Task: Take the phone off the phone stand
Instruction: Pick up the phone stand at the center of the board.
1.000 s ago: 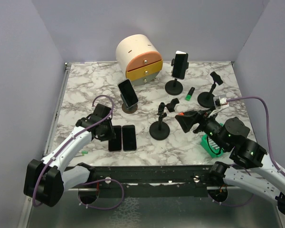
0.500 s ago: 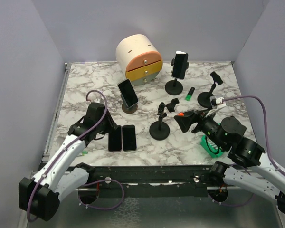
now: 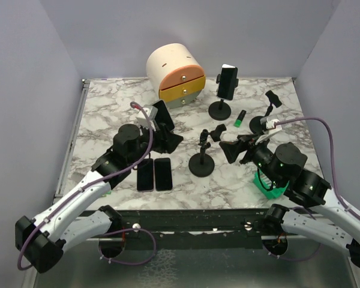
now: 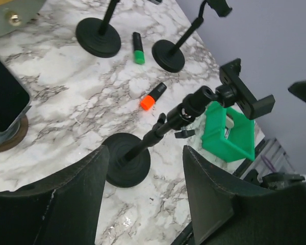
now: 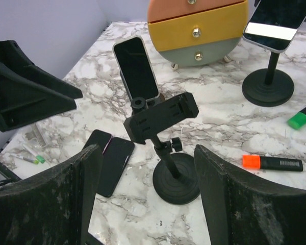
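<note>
A black phone leans in a low round phone stand whose base is hidden behind my left gripper. The left wrist view catches that phone at its left edge. My left gripper is open and holds nothing, pointing past the phone toward an empty clamp stand. A second phone sits clamped on a tall stand at the back. My right gripper is open and faces the empty clamp stand; beyond my right gripper stands the leaning phone.
Two phones lie flat side by side near the front. A round drawer unit stands at the back. Another empty stand, a green highlighter, an orange marker and a green bin are on the right.
My left arm swung away from the flat phones, up and to the right, in front of the leaning phone, and its jaws opened wider. The right gripper barely shifted.
</note>
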### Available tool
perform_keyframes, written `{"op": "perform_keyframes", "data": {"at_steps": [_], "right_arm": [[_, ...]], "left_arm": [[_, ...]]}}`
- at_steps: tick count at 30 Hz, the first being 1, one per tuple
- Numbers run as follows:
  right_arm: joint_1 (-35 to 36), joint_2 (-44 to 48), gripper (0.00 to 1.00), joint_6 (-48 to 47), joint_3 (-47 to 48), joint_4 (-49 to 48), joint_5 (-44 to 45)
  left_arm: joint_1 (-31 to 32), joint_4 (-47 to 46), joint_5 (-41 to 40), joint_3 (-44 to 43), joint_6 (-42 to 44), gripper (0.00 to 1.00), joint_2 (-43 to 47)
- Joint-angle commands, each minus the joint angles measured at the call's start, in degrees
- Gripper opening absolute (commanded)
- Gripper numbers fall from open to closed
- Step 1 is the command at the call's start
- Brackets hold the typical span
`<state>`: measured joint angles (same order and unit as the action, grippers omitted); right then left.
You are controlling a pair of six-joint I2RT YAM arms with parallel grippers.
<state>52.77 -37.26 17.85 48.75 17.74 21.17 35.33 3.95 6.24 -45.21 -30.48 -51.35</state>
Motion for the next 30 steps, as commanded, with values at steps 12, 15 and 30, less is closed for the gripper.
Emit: {"op": "perform_keyframes", "data": {"at_steps": [12, 15, 30], "right_arm": [[-0.04, -14.15, 0.55, -2.15, 8.21, -1.95, 1.61], [-0.04, -14.39, 0.52, -1.86, 8.34, -1.17, 1.07], [-0.05, -16.02, 0.45, -1.33, 8.43, 0.41, -2.71]], "left_arm": [[3.43, -3.69, -2.09, -0.39, 17.20, 0.61, 1.16], [3.46, -3.24, -2.89, 1.07, 19.67, 0.61, 2.99], [3.43, -5.06, -5.43, 10.28, 21.19, 0.61, 10.77]]}}
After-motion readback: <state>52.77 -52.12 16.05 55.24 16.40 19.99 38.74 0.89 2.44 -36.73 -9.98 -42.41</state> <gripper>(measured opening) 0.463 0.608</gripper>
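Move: The phone stand's empty holder is about 6 cm ahead of the right hand, 4 cm to its left and 4 cm lower; the stand's base is some 5 cm ahead, 5 cm left and 24 cm below. On the table, the orange marker lies roughly 14 cm ahead and 10 cm right. From the left hand, the holder is about 2 cm ahead, 15 cm right and 4 cm lower. Right hand reaches about 5 cm left and forward towards the holder, half closing; left hand wavers, tipping up. ##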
